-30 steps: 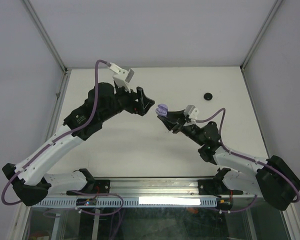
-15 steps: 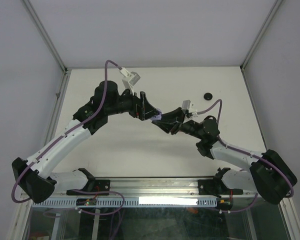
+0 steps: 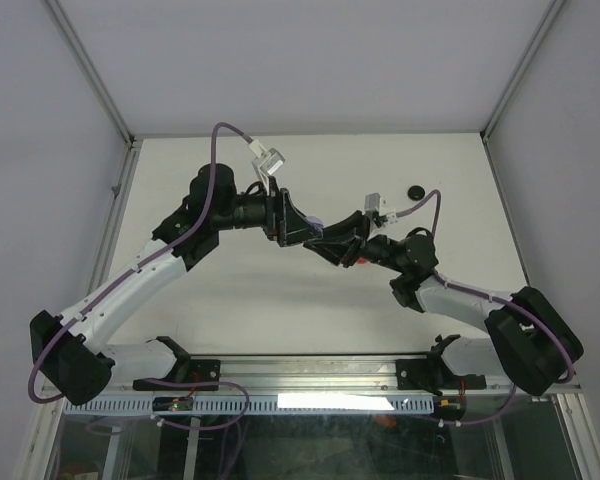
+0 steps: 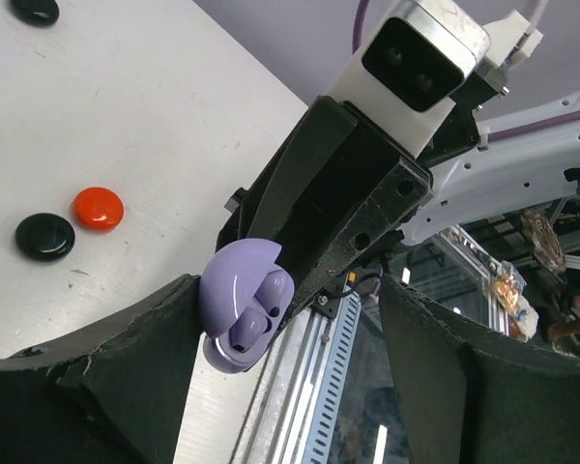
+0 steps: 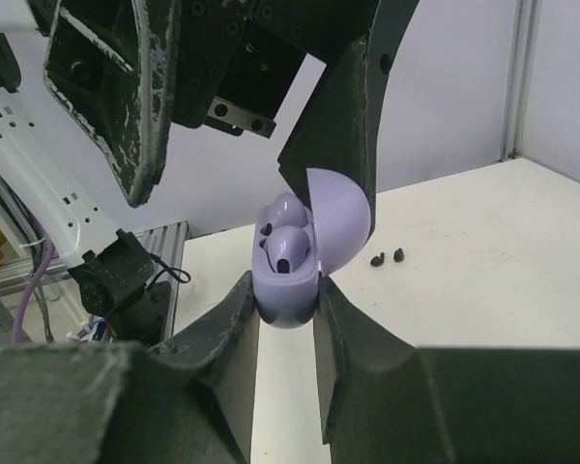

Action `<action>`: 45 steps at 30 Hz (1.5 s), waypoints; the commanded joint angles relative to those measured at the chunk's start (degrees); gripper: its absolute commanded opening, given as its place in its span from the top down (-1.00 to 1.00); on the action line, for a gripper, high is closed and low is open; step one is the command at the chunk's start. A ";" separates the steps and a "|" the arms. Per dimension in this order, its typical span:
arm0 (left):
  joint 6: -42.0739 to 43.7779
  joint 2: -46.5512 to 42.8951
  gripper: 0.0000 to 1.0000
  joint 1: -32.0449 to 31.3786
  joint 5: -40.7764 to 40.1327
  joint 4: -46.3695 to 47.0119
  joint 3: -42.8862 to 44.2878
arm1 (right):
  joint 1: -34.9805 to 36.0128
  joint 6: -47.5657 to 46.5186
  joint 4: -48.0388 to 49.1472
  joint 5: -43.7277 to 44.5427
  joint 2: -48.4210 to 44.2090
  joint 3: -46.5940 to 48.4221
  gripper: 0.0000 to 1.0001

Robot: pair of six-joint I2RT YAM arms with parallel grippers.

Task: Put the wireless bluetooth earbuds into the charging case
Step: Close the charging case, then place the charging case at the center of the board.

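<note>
The purple charging case [image 5: 288, 290] hangs above the table, its base pinched between the fingers of my right gripper [image 5: 286, 295], which is shut on it. Its lid [image 5: 340, 217] stands open and two purple earbuds [image 5: 290, 249] sit in the wells. My left gripper [image 4: 290, 300] is open around the case [image 4: 234, 300]. One of its fingers [image 4: 126, 358] rests against the lid, and the other stands well apart. From the top view the two grippers meet at mid-table, left gripper [image 3: 298, 222] against right gripper [image 3: 327, 240], with only a sliver of case [image 3: 317, 224] showing.
A black round disc [image 3: 416, 191] lies at the back right of the table. A red disc [image 4: 98, 208] and two black discs [image 4: 44, 236] lie on the white table below the grippers. Two tiny black tips [image 5: 387, 257] lie on the table beyond the case.
Both grippers have closed the gap between them. My left gripper swung right and came around the case, and its jaws have narrowed slightly. The right gripper carried the case left to meet it.
</note>
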 commanded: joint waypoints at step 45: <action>21.54 -15.50 -0.98 5.64 -64.48 -8.43 -12.41 | -9.15 14.25 -64.27 21.97 14.60 9.34 0.56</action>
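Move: The open charging case, earbuds in it, is held in the right fingertips; it sits about 2 cm ahead of the left hand, 1 cm to its right and 1 cm lower, with a left fingertip on the lid. The clear table spot for it lies some 4 cm ahead of the right hand, 8 cm to its right and 26 cm down. At that level the black case is 8 cm ahead and 8 cm right of that hand, the red case 5 cm ahead and 14 cm right. The lid, with a left fingertip already on it, is swept back and slightly up a couple of centimetres; then the left hand comes free, swinging some 20 cm left, also forward and down, opening wide and turning counter-clockwise. The case stays pinched in the right fingers, which carry it about 25 cm down and some 8 cm right, tipping from pointing left to pointing down, towards the table beside the black case. ##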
